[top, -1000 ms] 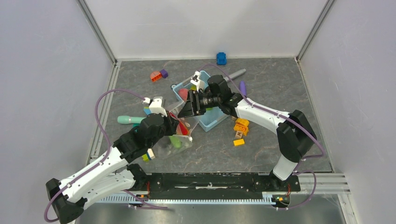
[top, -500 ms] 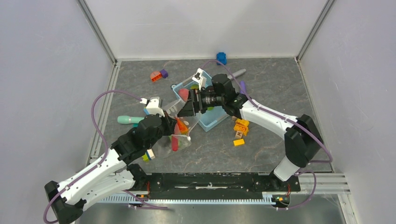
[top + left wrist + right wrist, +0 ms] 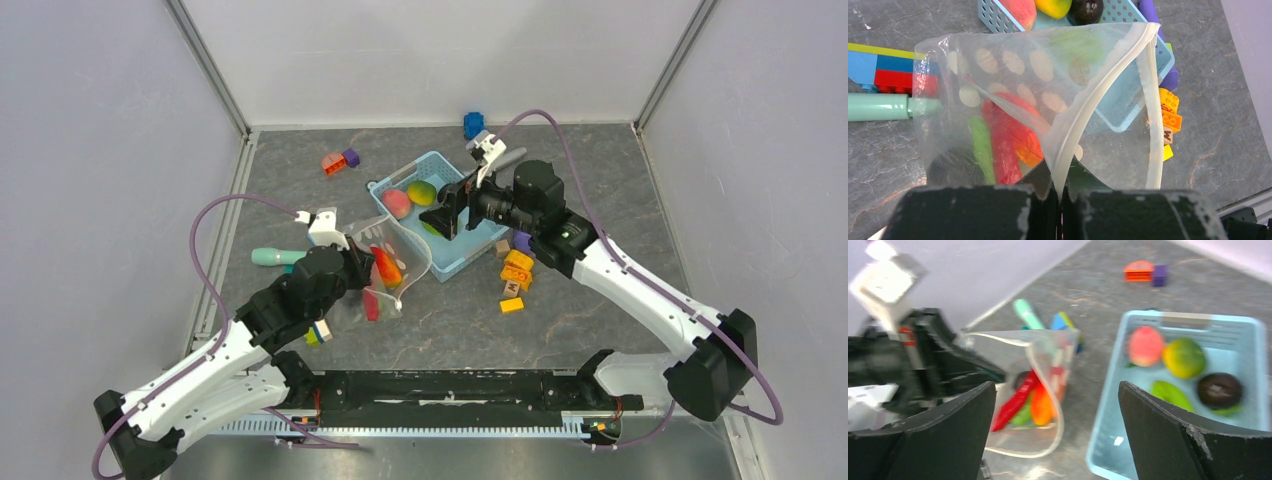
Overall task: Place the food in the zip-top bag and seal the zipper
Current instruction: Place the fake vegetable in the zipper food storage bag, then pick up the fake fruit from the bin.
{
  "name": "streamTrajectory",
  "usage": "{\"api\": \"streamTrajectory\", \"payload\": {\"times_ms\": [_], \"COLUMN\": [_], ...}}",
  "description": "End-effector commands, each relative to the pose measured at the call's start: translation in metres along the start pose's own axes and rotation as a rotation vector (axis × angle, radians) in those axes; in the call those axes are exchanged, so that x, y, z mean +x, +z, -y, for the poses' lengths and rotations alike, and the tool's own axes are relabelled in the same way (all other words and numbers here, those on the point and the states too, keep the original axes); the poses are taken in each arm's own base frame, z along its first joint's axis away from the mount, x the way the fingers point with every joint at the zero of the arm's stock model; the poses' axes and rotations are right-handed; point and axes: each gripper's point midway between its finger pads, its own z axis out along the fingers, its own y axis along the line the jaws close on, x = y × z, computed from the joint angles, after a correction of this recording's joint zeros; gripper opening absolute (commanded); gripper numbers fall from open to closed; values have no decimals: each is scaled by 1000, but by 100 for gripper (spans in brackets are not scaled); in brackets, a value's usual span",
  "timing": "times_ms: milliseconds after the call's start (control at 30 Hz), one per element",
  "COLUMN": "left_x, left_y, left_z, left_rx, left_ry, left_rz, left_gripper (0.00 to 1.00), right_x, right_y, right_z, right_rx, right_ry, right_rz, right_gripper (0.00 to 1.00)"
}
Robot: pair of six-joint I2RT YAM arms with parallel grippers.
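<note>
My left gripper (image 3: pixel 1060 200) is shut on the zipper (image 3: pixel 1088 105) at the mouth of the zip-top bag (image 3: pixel 385 285), holding it up and open. Inside the bag lie a red pepper (image 3: pixel 1003 150), a green piece (image 3: pixel 980 145), an orange piece (image 3: pixel 1029 145) and a dark piece (image 3: pixel 948 167). More food sits in the light-blue basket (image 3: pixel 1103 405): pink fruit (image 3: pixel 1145 345), yellow-green fruit (image 3: pixel 1184 357), green piece (image 3: pixel 1170 394), dark brown fruit (image 3: pixel 1219 390). My right gripper (image 3: pixel 445 215) hovers over the basket, open and empty.
Lettered blocks (image 3: pixel 517 272) and a purple stick (image 3: pixel 521 242) lie right of the basket. A mint-green handle (image 3: pixel 275 257) and stacked bricks (image 3: pixel 878 70) lie left of the bag. An orange-purple block (image 3: pixel 338 161) and a blue toy (image 3: pixel 474 125) sit near the back wall.
My right gripper opened wide at the bag's mouth, then drew back right, over the basket. An orange piece now lies in the bag. The left gripper kept its hold.
</note>
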Motion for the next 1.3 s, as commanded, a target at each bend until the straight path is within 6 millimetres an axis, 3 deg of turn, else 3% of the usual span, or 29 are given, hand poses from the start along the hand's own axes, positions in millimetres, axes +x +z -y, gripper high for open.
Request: {"api": "streamTrajectory", "payload": {"times_ms": [0,333,600,967,1267], "left_x": [-12,-13,-13,-14,-13], "left_y": [-2,-2,-1,-2,-2], "left_z": [-2,-8,-10,-10,-10], "left_rx": [-12,-35,-48,-50,-47], "left_ry": [-20,-23,-24,-25,-24], "left_rz": [54,70,73,75,73], "left_gripper": [4,4,4,4,4], "right_x": [15,71,116,154,173], "right_y": [-13,9,38,57,70], "right_z": [59,118,161,192,199], "right_rx": [241,319,356,413,396], "right_ry": [-225,-476,-475,-455,-450], "right_rz": [-18,-266,-407,-485,-489], "right_gripper": [98,98,98,98,96]}}
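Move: The green fake vegetable in the blue basket lies about 13 cm ahead of the right hand, 2 cm to its right and some 28 cm below. Close beyond this vegetable sit the mango, about 7 cm farther out and 3 cm to the left of it, and the dark fruit, roughly 6 cm farther out and 2 cm to the right of it. From the left hand the vegetable is about 14 cm ahead, 15 cm to the right and 17 cm down. Towards the green vegetable in the basket the empty right hand drops about 25 cm, going forward some 11 cm and a little to the right early on, away from the bag. On the way the wrist rolls about 45 degrees so that the fingers, level at first, slope down into the basket; the jaws stay wide open and the descent eases off near the end. The left hand keeps its pinch on the bag's rim. ##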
